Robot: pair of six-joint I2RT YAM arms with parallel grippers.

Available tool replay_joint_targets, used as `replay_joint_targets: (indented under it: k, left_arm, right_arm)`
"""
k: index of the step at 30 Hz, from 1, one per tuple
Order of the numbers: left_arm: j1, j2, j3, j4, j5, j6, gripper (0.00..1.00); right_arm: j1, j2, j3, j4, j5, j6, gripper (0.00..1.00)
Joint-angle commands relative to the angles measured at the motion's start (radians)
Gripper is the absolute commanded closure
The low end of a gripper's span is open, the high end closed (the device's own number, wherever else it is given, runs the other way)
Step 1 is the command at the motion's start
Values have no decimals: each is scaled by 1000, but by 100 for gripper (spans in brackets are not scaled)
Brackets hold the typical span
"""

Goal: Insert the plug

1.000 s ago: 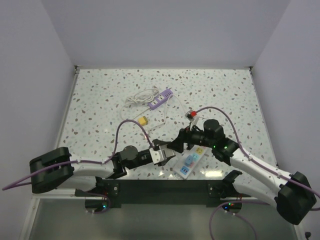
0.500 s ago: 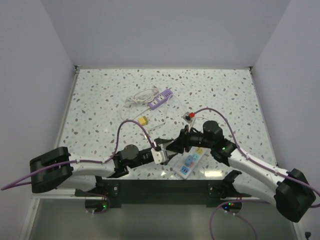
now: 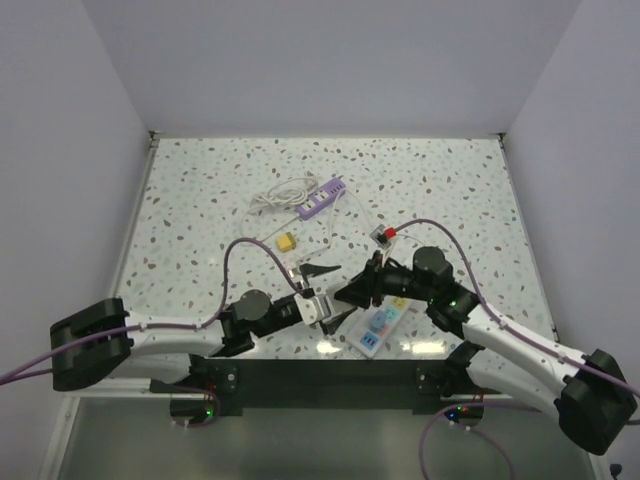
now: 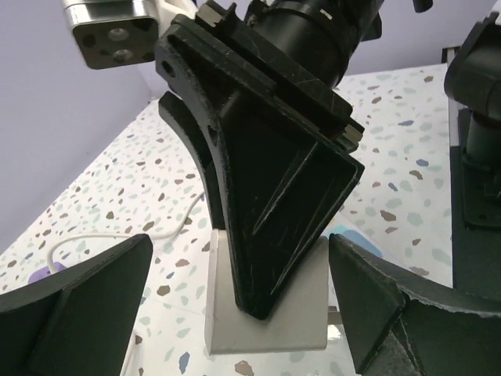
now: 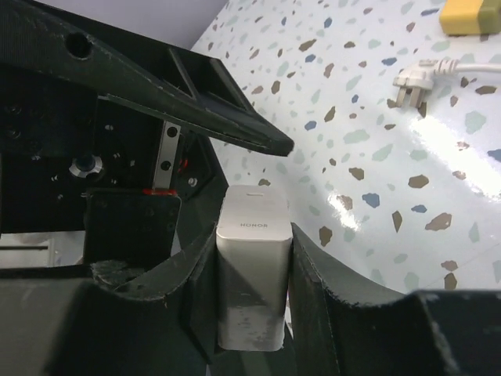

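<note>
The plug (image 5: 250, 235), a white block-shaped charger, is clamped between the fingers of my right gripper (image 5: 252, 262). In the top view it sits at the near middle of the table as the plug (image 3: 322, 308), with the right gripper (image 3: 343, 296) reaching it from the right. My left gripper (image 4: 241, 251) is open, its fingers (image 4: 78, 301) standing wide on either side of the plug (image 4: 266, 329) without touching it. A white power strip (image 3: 378, 328) with blue markings lies just right of the plug.
A purple power strip (image 3: 325, 197) and a coiled white cable (image 3: 280, 195) lie farther back. A yellow block (image 3: 287, 243) sits mid-table. A loose white cable plug (image 5: 415, 74) lies beyond my right gripper.
My right gripper has shut on the plug. My left gripper, which was holding it, has opened wide and let go.
</note>
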Motion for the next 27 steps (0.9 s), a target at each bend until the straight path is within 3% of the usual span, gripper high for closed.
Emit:
replay_joint_targets:
  k: [1,7,11,19,27]
  left_arm:
    - [0,-67,2,51,-45,-22,0]
    - [0,-138,-28,-39,2,-67,0]
    - [0,-138,-48,-73,56,-207,0]
    - [-80,121,-14,43,-114,-383,0]
    - [-141,264,89,43,-209,-447,0]
  right_arm:
    - [3,-73,22,-49,72,-43,100]
    - [2,-163,51,-142,255,-97,100]
    - [0,-257,31,-195,416,-154,100]
    - [0,-446,31,-431,798,-137,100]
    - [0,-533,43,-566,925,-101,100]
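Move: The right gripper already holds the white plug. The power strip's yellow socket lies about 16 cm to its right, 2 cm ahead and 14 cm below, with the blue plug some 10 cm right and 4 cm back, and the teal plug some 22 cm right and 8 cm ahead. From the left gripper, the strip's USB end is about 9 cm back, 7 cm right and 16 cm down; the blue plug is 10 cm right, 4 cm back. Keep the right gripper shut on the white plug and carry it about 14 cm right and some 6 cm forward, over the strip's free sockets, swinging the hand some 45 degrees clockwise. Meanwhile lift the wide-open left gripper slightly clear, then drop it steeply and a little back towards the strip's USB end, ending about 9 cm lower with its fingers tipped down. ##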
